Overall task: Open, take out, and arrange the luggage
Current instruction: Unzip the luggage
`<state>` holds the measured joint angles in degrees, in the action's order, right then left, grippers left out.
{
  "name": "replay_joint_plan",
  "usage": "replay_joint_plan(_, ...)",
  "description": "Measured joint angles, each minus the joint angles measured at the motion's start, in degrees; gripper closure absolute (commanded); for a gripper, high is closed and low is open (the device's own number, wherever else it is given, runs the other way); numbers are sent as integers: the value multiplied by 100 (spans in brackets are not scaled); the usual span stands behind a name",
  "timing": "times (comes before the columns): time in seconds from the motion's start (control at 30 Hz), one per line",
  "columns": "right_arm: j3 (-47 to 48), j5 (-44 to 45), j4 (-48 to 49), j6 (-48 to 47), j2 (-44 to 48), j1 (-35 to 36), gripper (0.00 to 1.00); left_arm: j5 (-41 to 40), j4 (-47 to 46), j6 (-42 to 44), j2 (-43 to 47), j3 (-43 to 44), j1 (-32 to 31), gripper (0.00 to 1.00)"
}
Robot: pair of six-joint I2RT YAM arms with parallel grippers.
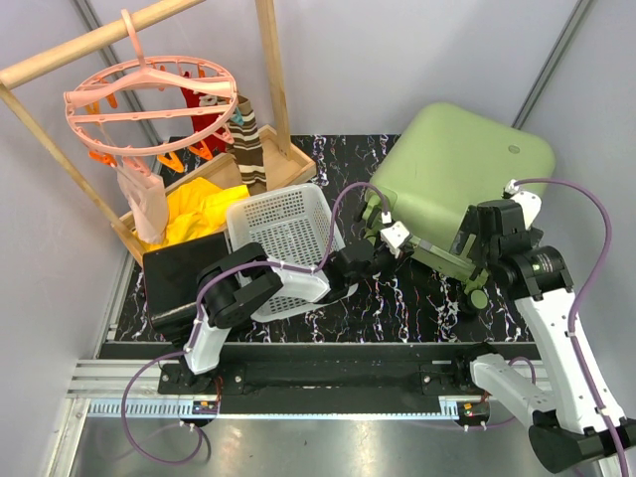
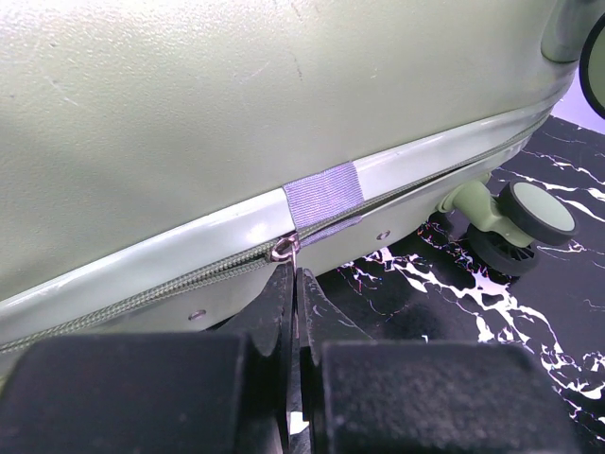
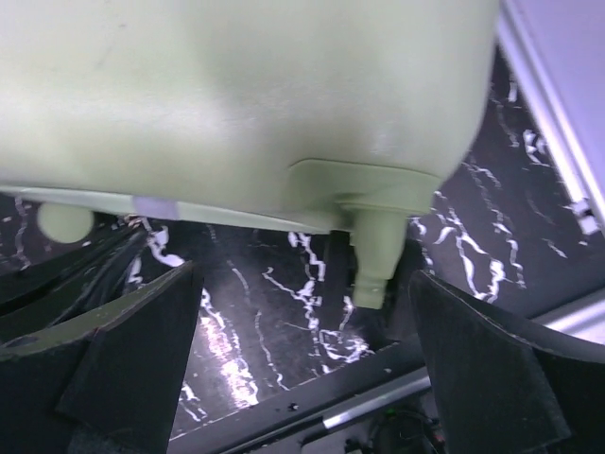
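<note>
The light-green luggage (image 1: pixel 459 164) lies closed at the back right of the marbled table. My left gripper (image 2: pixel 295 276) is shut on the metal zipper pull (image 2: pixel 282 250), which sits at the seam beside a grey strap (image 2: pixel 324 196). In the top view, this left gripper (image 1: pixel 386 246) reaches the case's near left edge. My right gripper (image 3: pixel 302 326) stands open at the near right corner, its fingers (image 3: pixel 123 350) on either side of a green wheel post (image 3: pixel 374 257) without touching it. From above, the right gripper (image 1: pixel 469 258) is at the case's front edge.
A white perforated basket (image 1: pixel 283 231) sits left of the luggage, with a black boxy case (image 1: pixel 177 276) beside it. Behind them stands a wooden rack (image 1: pixel 273 79) with a pink clip hanger (image 1: pixel 149 104) and yellow cloth (image 1: pixel 199 209). A dark wheel (image 2: pixel 535 219) sticks out near the seam.
</note>
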<state>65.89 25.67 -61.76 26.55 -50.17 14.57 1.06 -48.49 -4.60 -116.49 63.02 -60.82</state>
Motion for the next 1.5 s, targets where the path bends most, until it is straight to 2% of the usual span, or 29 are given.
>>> replay_joint_plan(0.3,437,168,-400,-334,-890,-422,0,0,11,-2,0,0,-2,100)
replay_joint_plan(0.47,560,92,-662,-446,-986,-562,4,17,7,-52,0,0,9,100)
replay_joint_plan(0.83,579,-374,-717,-658,-1674,-715,31,313,2,-179,0,0,133,100)
replay_joint_plan(0.97,518,-367,-743,-708,-1742,-758,37,402,0,-192,0,-7,170,100)
replay_joint_plan(1.03,514,-350,-734,-715,-1740,-769,44,433,0,-195,0,-9,184,100)
replay_joint_plan(1.07,511,-343,-730,-717,-1738,-780,53,444,0,-195,0,-9,186,100)
replay_joint_plan(1.13,476,-330,-702,-723,-1720,-804,65,463,-2,-195,0,-9,195,100)
replay_joint_plan(1.17,442,-343,-660,-719,-1696,-809,76,470,0,-195,0,-9,197,100)
replay_joint_plan(1.3,258,-400,-459,-704,-1620,-826,94,485,0,-195,0,-15,205,100)
replay_joint_plan(1.4,203,-470,-382,-675,-1591,-839,100,479,0,-195,0,-17,216,100)
replay_joint_plan(1.5,170,-647,-278,-592,-1554,-872,100,474,-2,-195,0,-17,254,100)
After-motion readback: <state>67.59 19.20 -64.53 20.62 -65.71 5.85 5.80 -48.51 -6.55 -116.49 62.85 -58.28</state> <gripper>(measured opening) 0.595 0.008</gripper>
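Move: Just below the open right hand, about 6 cm down, 2 cm ahead and 2 cm to its right, is the upper wheel on the suitcase's near right corner; the lower wheel is about 17 cm below the hand and 2 cm back. The zip pull, already pinched by the left fingers, lies some 18 cm left, 5 cm ahead and 12 cm below. From the left hand, the upper wheel is roughly 20 cm right, 4 cm back and 6 cm higher. Sinking about 5 cm onto the suitcase's near right corner, the right hand first edges a couple of centimetres to its right, tips some 20 degrees further down and closes from wide open until its fingers stop on either side of the upper wheel and its bracket. The left hand keeps the zip pull pinched, hardly moving. ##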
